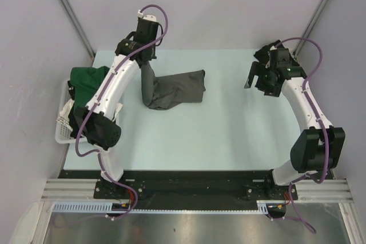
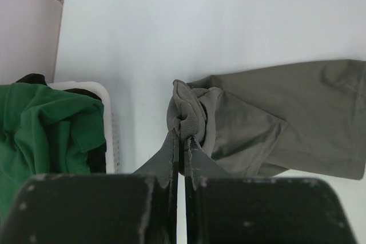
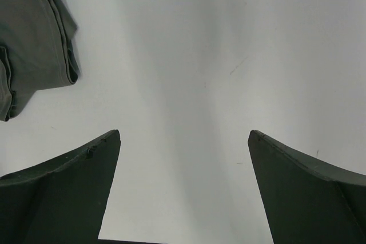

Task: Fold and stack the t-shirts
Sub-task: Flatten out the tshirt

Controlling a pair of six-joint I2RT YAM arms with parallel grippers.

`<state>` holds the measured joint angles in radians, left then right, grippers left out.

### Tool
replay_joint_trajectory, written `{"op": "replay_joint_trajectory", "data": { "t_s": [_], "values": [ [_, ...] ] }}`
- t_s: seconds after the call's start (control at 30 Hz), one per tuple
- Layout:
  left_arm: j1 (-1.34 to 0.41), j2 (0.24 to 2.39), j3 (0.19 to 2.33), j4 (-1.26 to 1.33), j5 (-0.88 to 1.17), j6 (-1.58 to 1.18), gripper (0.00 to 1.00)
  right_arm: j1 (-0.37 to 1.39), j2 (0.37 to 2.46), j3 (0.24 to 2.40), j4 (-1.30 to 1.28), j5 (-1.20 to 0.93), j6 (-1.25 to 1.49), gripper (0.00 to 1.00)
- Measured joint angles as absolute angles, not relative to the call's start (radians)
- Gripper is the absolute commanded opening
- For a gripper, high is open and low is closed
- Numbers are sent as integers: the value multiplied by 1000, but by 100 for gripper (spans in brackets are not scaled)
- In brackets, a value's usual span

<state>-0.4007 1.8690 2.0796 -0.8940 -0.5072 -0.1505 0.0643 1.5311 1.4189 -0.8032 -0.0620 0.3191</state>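
A dark charcoal grey t-shirt (image 1: 180,88) lies crumpled on the pale table, left of centre. One bunched end of it is pulled up off the surface. My left gripper (image 1: 146,60) is shut on that bunch, and in the left wrist view the cloth (image 2: 274,121) is pinched between the closed tips (image 2: 184,136). A dark green t-shirt (image 1: 87,80) is heaped in the white basket (image 1: 62,132), with black cloth (image 2: 96,158) showing under it. My right gripper (image 1: 255,68) hovers open over bare table at the right, holding nothing (image 3: 183,135). The grey shirt's edge (image 3: 34,32) shows at that view's upper left.
The white slatted basket (image 2: 112,135) stands at the table's left edge, beside the left arm. Grey walls with metal posts close in the back and sides. A black rail (image 1: 189,184) runs along the near edge at the arm bases.
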Motion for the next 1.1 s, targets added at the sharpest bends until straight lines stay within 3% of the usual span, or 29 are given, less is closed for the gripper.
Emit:
{"op": "replay_joint_trajectory", "data": {
  "t_s": [0.47, 0.97, 1.1],
  "values": [
    [-562, 1883, 2123, -871, -461, -155, 0, 199, 1657, 1415, -701, -159, 338, 100],
    [-548, 1797, 2017, -902, -514, -156, 0, 452, 1864, 1414, -345, -346, 426, 100],
    [-548, 1767, 1989, -910, -522, -156, 0, 464, 1914, 1414, -340, -356, 424, 94]
  ]
}}
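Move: Roughly 23 cm to the right hand's left, 4 cm ahead and 18 cm below lies the near right corner of the grey t-shirt; a folded black shirt rests about 24 cm ahead of that hand and 12 cm to its right, equally low. The left hand already pinches the t-shirt's other end aloft, the near right corner some 24 cm to its right, 4 cm back and 29 cm below, with the laundry basket's middle about 28 cm to its left and 8 cm back. Sweeping left about 23 cm, the wide-open right hand closes in on the t-shirt's near right corner, sinking some 9 cm, mostly late, while turning about 30 degrees counter-clockwise and rolling its left side up. The left hand keeps its pinch and carries the raised end about 9 cm right over the lying cloth, then eases partway back left while drawing towards the base, its height nearly unchanged. ##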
